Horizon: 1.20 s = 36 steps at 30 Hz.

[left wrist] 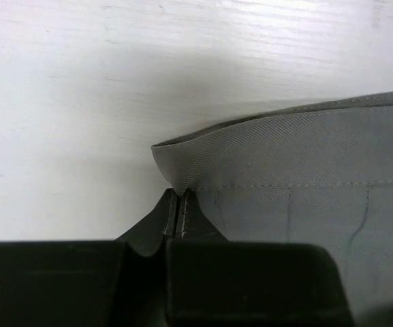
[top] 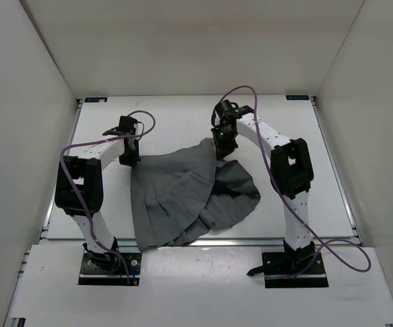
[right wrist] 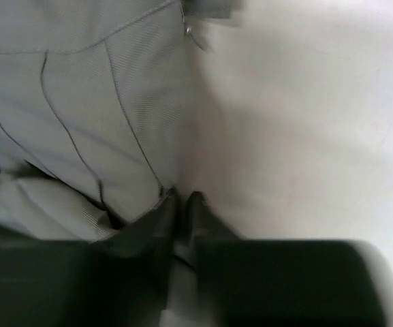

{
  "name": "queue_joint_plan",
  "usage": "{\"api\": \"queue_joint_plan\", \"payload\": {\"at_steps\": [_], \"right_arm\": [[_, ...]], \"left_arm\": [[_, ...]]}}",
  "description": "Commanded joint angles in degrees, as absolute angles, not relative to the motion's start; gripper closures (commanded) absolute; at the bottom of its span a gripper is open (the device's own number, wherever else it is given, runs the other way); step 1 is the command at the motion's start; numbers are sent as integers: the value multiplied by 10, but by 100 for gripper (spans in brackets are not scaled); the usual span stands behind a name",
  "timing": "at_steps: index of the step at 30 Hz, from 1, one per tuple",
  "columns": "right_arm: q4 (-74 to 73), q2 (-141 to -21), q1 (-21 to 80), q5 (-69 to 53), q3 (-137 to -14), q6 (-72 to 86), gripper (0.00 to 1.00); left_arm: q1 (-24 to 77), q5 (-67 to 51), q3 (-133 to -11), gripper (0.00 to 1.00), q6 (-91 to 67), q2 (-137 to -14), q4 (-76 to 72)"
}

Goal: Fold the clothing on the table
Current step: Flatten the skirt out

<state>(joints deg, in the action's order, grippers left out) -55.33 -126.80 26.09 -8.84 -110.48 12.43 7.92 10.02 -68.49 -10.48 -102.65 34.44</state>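
Note:
The clothing (top: 182, 197), a dark grey pleated garment, lies rumpled on the white table (top: 176, 122) between the two arms, with its right part bunched in folds. My left gripper (top: 129, 161) is at its far left corner. In the left wrist view that gripper (left wrist: 179, 196) is shut on the stitched band corner of the clothing (left wrist: 298, 163), which curls up off the table. My right gripper (top: 222, 154) is at the far right corner. In the right wrist view it (right wrist: 181, 199) is shut on the edge of the clothing (right wrist: 80, 102), blurred.
White walls (top: 26, 136) enclose the table on three sides, and metal rails (top: 336, 177) run along its edges. Purple cables (top: 349, 255) loop from both arms. The garment's near hem (top: 162, 242) reaches the table's front edge by the arm bases.

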Motion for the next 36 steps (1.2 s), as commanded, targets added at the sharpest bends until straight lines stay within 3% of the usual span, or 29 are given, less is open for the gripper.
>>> {"api": "queue_joint_plan", "payload": {"at_steps": [1,4,8,15,22,32,36], "right_arm": [[-470,-1155,265,-48,-980,134,83],[-386,-1101,251,-75,-913,123,62],[-358,-1121,240,-91,-925,121,53],[-364,-1274,227,-159,-1091,134,51],[-439,-1414,252,-147,-1295,141,45],[-558,-1520,277,-24,-1427,103,45],[-584,-1509,297,42,-1392,96,43]], "left_arm": [[82,95,-700,100,-94,-1020,352],[77,89,-695,100,-95,-1014,351],[85,88,-692,100,-95,-1007,350],[96,89,-684,100,-92,-1008,345],[95,91,-682,100,-93,-1008,342],[96,81,-677,100,-95,-1004,337],[91,88,-676,100,-97,-1004,338]]}}
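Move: The waistband's right-hand corner lies some 9 cm ahead of the right hand, about 4 cm to its left and 5 cm below. The bunched fold lies roughly 11 cm back and 4 cm to the right of that hand; the waistband's left end, pinched by the left hand, is about 27 cm left and 3 cm back. From the left hand, the right-hand corner is about 11 cm ahead and 24 cm right. Right hand lets go, backs 3 cm, then reaches 14 cm forward-left and down, open around the waistband corner. ##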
